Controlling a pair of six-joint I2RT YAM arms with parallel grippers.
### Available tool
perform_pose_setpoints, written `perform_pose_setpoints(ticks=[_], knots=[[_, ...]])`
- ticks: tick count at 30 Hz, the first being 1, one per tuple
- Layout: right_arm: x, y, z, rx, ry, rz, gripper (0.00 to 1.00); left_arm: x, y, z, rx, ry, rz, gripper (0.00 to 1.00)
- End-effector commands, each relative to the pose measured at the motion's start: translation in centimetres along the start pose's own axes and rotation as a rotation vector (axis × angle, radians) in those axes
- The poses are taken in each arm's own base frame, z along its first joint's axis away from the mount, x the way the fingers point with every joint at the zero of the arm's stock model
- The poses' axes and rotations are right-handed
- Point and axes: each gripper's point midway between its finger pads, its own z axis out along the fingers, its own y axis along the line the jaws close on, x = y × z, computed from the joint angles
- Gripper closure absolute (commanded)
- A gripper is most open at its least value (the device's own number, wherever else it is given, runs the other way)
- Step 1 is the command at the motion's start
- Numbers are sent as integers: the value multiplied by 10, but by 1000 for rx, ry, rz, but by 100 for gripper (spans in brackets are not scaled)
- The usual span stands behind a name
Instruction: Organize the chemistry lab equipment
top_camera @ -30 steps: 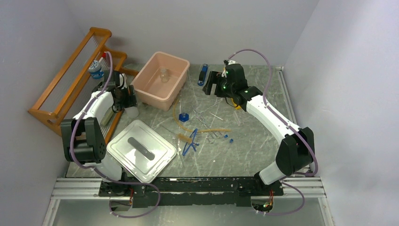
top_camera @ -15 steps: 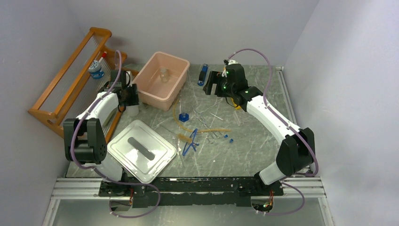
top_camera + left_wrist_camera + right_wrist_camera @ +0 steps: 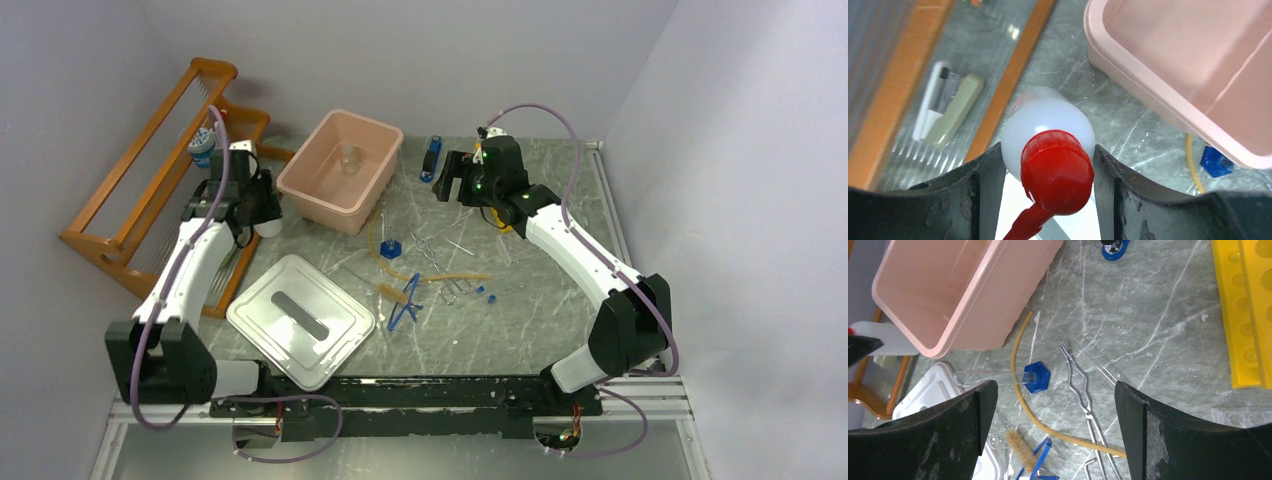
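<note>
My left gripper point(image 3: 260, 205) is shut on the white red-capped squeeze bottle point(image 3: 1048, 117), just left of the pink tub point(image 3: 300, 192). In the left wrist view its fingers point(image 3: 985, 185) press the bottle's shoulder below the red cap point(image 3: 1057, 167). My right gripper point(image 3: 450, 186) is open and empty, above the table's back middle. Below it lie the tan hose point(image 3: 1020, 385), a blue-based clear tube point(image 3: 1035, 377), metal tongs point(image 3: 1083, 395), a small brush point(image 3: 1020, 445) and blue plastic tongs point(image 3: 405, 305). A small jar point(image 3: 347, 158) stands inside the tub.
A grey-white lid point(image 3: 300, 318) lies front left. The wooden rack point(image 3: 150, 150) stands along the left wall with a blue-capped bottle point(image 3: 200, 148) on it. A yellow holed rack point(image 3: 1243, 315) is under my right arm. A blue item point(image 3: 432, 157) lies at the back.
My left arm has lifted the squeeze bottle, with little sideways movement. My right arm has not moved.
</note>
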Motion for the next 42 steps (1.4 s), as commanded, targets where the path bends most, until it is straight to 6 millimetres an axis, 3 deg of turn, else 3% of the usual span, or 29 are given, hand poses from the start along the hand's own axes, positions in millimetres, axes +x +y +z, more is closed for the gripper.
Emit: perform_pose_setpoints(ticks=[1, 3, 8, 11, 14, 16, 20, 25, 30, 35, 42], knots=[[0, 5, -4, -15, -8, 15, 11, -32, 7, -55, -26, -125, -69, 50], [-2, 4, -4, -4, -13, 14, 11, -53, 2, -83, 17, -198, -100, 49], [-7, 2, -7, 10, -32, 15, 11, -105, -34, -141, 241, -357, -150, 49], [-8, 2, -9, 12, -40, 12, 11, -123, -56, -155, 360, -385, -149, 49], [-8, 1, -12, 10, -48, 12, 11, -132, -81, -148, 466, -365, -129, 49], [-8, 2, -14, 5, -54, 13, 11, -137, -100, -140, 512, -373, -102, 49], [-6, 1, -17, 5, -55, 12, 11, -136, -126, -104, 468, -327, -67, 51], [-5, -7, -17, 39, -66, 11, 11, -115, -151, -46, 386, -219, 5, 50], [-3, -9, -15, 50, -62, 6, 11, -83, -155, 20, 244, -122, 67, 51], [-9, -9, -15, 56, -81, -7, 11, -67, -156, 68, 185, -102, 69, 52], [-11, -9, -11, 59, -83, -9, 11, -64, -160, 121, 128, -137, 75, 54]])
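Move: The left hand already holds the red-capped wash bottle clear of the table; the pink bin's middle lies about 18 cm ahead, 14 cm to its right and 10 cm below. The small glass vial in the bin is some 21 cm ahead, 15 cm right; the blue hexagonal base is level with the hand, 22 cm right, and the white tray 17 cm back, 4 cm right. From the right hand the bin is roughly 15 cm ahead, 21 cm left, 16 cm down. The left hand keeps its pinch on the wash bottle and first lifts it steeply, about 20 cm, easing back a little while the fingers tip up by well over 20 degrees. Then it swings right and forward over the bin's near left rim and plunges some 24 cm down into the bin behind the vial, tipping the fingers back down and ending turned slightly clockwise, still sinking and reaching forward, the grip unchanged. ##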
